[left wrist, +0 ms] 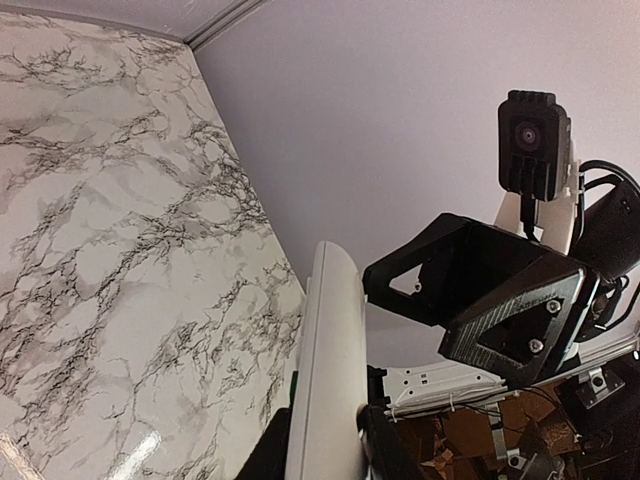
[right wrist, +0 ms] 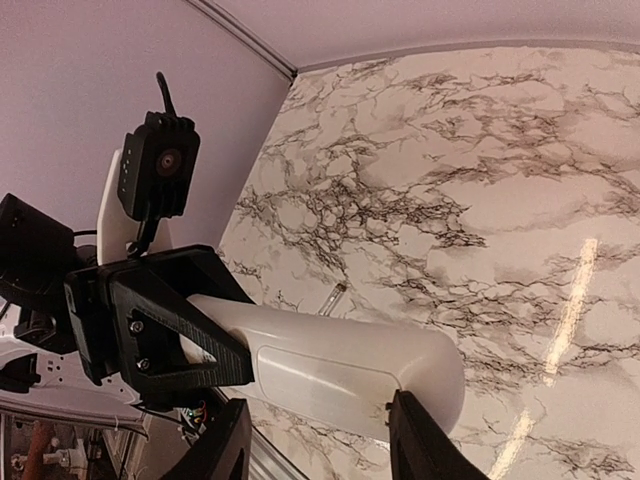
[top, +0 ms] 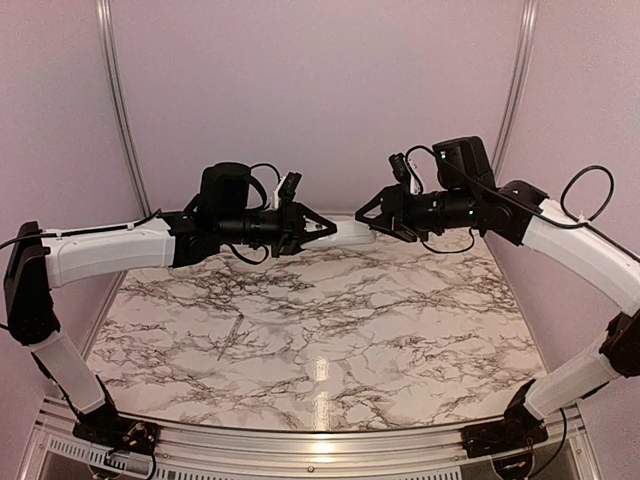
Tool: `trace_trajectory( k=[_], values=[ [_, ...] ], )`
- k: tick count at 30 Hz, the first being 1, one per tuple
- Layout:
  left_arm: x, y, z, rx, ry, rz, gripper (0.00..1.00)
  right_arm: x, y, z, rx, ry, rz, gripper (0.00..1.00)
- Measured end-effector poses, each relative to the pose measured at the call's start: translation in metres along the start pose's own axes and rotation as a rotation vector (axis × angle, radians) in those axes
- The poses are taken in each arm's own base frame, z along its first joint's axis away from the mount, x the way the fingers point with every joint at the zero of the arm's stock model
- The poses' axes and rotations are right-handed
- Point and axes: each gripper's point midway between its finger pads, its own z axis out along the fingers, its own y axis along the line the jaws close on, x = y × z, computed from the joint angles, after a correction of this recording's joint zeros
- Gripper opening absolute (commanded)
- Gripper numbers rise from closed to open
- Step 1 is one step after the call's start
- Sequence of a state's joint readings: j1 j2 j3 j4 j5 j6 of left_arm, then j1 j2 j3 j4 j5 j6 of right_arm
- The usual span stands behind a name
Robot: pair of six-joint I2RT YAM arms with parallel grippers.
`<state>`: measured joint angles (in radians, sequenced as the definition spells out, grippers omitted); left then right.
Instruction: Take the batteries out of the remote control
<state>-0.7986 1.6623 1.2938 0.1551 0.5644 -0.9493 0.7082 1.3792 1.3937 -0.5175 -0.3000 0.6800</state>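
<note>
The remote control [top: 352,233] is a slim white bar held in mid-air over the back of the table, between the two arms. My left gripper [top: 322,228] is shut on its left end, and in the left wrist view the bar [left wrist: 330,370] runs up from between the jaws [left wrist: 325,452]. My right gripper [top: 374,216] is at the other end. Its fingers stand apart [right wrist: 315,435] under the remote's plain back [right wrist: 340,365], one fingertip [right wrist: 405,415] touching the corner of the battery cover [right wrist: 325,372]. The cover is on. The batteries are hidden.
A long thin grey stick [top: 232,335] lies on the marble table [top: 400,340], left of the middle; it also shows beyond the remote [right wrist: 333,298]. Pale walls close the back and sides. The arm bases stand at the near edge.
</note>
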Motion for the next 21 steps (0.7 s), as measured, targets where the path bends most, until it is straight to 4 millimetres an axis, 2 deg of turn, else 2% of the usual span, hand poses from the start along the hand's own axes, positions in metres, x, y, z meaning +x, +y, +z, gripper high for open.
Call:
trace_trajectory(
  k=[9,14,18,21],
  values=[
    [-0.0009,-0.0022,0.0000,0.009,-0.003,0.006,0.00,-0.0017,0.0017,-0.0023,-0.015,0.002,0.008,0.43],
    [-0.0017,-0.0025,-0.0002,0.011,-0.005,0.007,0.00,-0.0035,-0.0003,-0.0031,-0.013,-0.001,0.014,0.29],
    [-0.0026,-0.0020,-0.0005,0.009,-0.008,0.007,0.00,-0.0055,-0.0033,-0.0037,-0.004,-0.007,0.019,0.22],
    [-0.0032,-0.0016,-0.0008,0.009,-0.009,0.006,0.00,-0.0064,-0.0047,-0.0040,0.003,-0.012,0.015,0.20]
  ],
)
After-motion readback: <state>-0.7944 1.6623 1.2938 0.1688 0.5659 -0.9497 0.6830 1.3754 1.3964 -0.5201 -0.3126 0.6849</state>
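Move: The battery cover, on the remote that my left hand already grips, has its middle some 3 cm to my right hand's left, level fore and aft and about 2 cm below. The remote's own middle lies about 5 cm left of my right hand, level fore and aft and 3 cm below. From my left hand the cover's middle is roughly 7 cm to the right, straight level otherwise. I close my half-open right fingers to about a fifth at the free end of the battery cover, hooking a fingertip against that end, while the hand eases only about 1 cm to the right and slightly forward, hardly turning. My left hand stays in place and keeps its grip, holding the remote up against this. ##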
